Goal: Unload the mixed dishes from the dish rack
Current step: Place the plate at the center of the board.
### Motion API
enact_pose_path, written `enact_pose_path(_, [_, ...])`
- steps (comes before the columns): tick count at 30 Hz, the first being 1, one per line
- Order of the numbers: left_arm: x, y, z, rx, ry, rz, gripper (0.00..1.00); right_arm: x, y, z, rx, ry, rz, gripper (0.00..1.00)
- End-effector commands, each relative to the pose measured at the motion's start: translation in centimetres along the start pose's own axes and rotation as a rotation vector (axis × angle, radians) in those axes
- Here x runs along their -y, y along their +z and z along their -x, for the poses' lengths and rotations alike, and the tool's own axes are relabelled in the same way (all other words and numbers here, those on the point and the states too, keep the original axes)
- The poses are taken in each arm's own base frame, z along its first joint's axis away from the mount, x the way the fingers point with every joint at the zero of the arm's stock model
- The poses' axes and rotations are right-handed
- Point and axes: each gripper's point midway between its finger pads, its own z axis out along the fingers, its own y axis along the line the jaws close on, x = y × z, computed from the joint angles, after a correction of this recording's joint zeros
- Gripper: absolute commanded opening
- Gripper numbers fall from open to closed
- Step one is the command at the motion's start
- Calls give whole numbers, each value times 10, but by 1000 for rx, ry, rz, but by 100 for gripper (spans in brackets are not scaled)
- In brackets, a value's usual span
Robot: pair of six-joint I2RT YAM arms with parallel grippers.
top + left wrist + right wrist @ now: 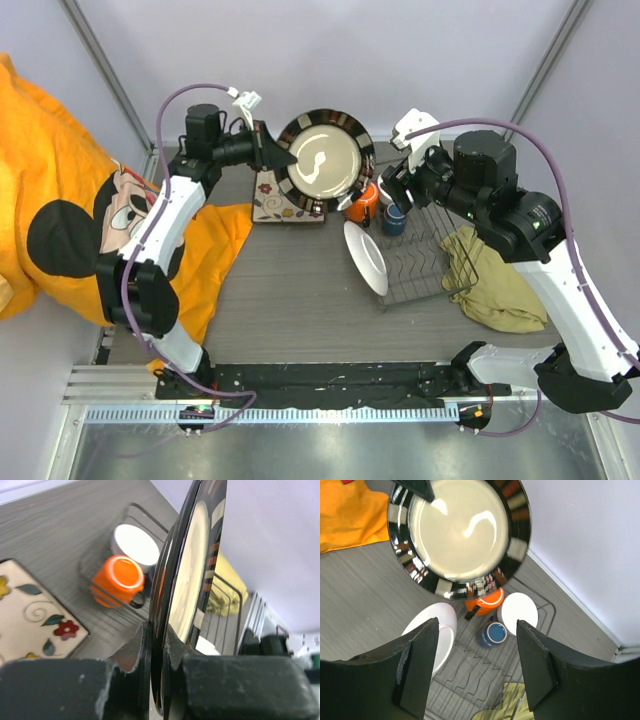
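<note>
My left gripper (268, 150) (159, 635) is shut on the left rim of the round dark-rimmed plate (322, 165) (192, 570) (460, 530), holding it roughly flat, face up, above the back of the table. The square cream plate (272, 195) (30, 615) lies flat below it. In the dish rack (425, 270) (480, 670) are the orange mug (362, 203) (117, 580) (485, 600), the small blue cup (394, 218) (492, 634) and a white bowl (367, 258) (437, 630) leaning at its left side. My right gripper (400, 190) (476, 624) hangs open above the rack, holding nothing.
Another round white dish (520, 612) (135, 542) stands at the rack's back corner. An olive cloth (500, 280) (505, 705) lies under the rack's right side. A big orange cloth (60, 200) covers the left. The back wall is close behind the plate.
</note>
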Motion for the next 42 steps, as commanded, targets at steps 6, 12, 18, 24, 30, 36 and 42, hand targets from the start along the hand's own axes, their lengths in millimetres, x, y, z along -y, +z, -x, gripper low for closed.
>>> enact_pose_path(6, [-64, -8, 63, 180, -154, 9, 0, 25, -1, 1, 35, 23, -161, 68])
enact_pose_path(12, [-125, -9, 62, 218, -304, 54, 0, 23, 6, -9, 12, 17, -162, 68])
enact_pose_path(18, [-185, -12, 42, 222, -396, 129, 0, 22, 9, -17, -4, 13, -160, 68])
enact_pose_path(24, [-221, -7, 14, 196, -456, 181, 0, 24, 10, -23, -18, 13, -171, 68])
enact_pose_path(30, [-249, 0, -17, 159, -510, 221, 0, 23, 8, -26, -19, 10, -169, 68])
enact_pose_path(36, [-258, 4, -35, 136, -541, 234, 0, 22, 10, -30, -30, 5, -167, 68])
enact_pose_path(42, [-263, 5, -56, 116, -581, 241, 0, 21, 12, -33, -39, 1, -162, 68])
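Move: The left hand already grips the round plate by its rim. The flowered square plate it is taken to lies about 16 cm ahead of that hand, 4 cm to its left and 27 cm below. The orange mug is some 18 cm to the right of the square plate and 4 cm nearer the base; the white plate in the rack is 19 cm right of it and 19 cm nearer. From the right hand, the square plate is roughly 28 cm ahead, 23 cm left and 37 cm down. Down by about 24 cm, and forward and left as well, the left hand carries the round plate in over the flowered square plate. It goes forward and left first and finishes almost straight down, its fingers tipping down and swinging counter-clockwise to lay the plate flatter, grip kept shut on the rim. The open right hand sinks about 4 cm above the rack. ##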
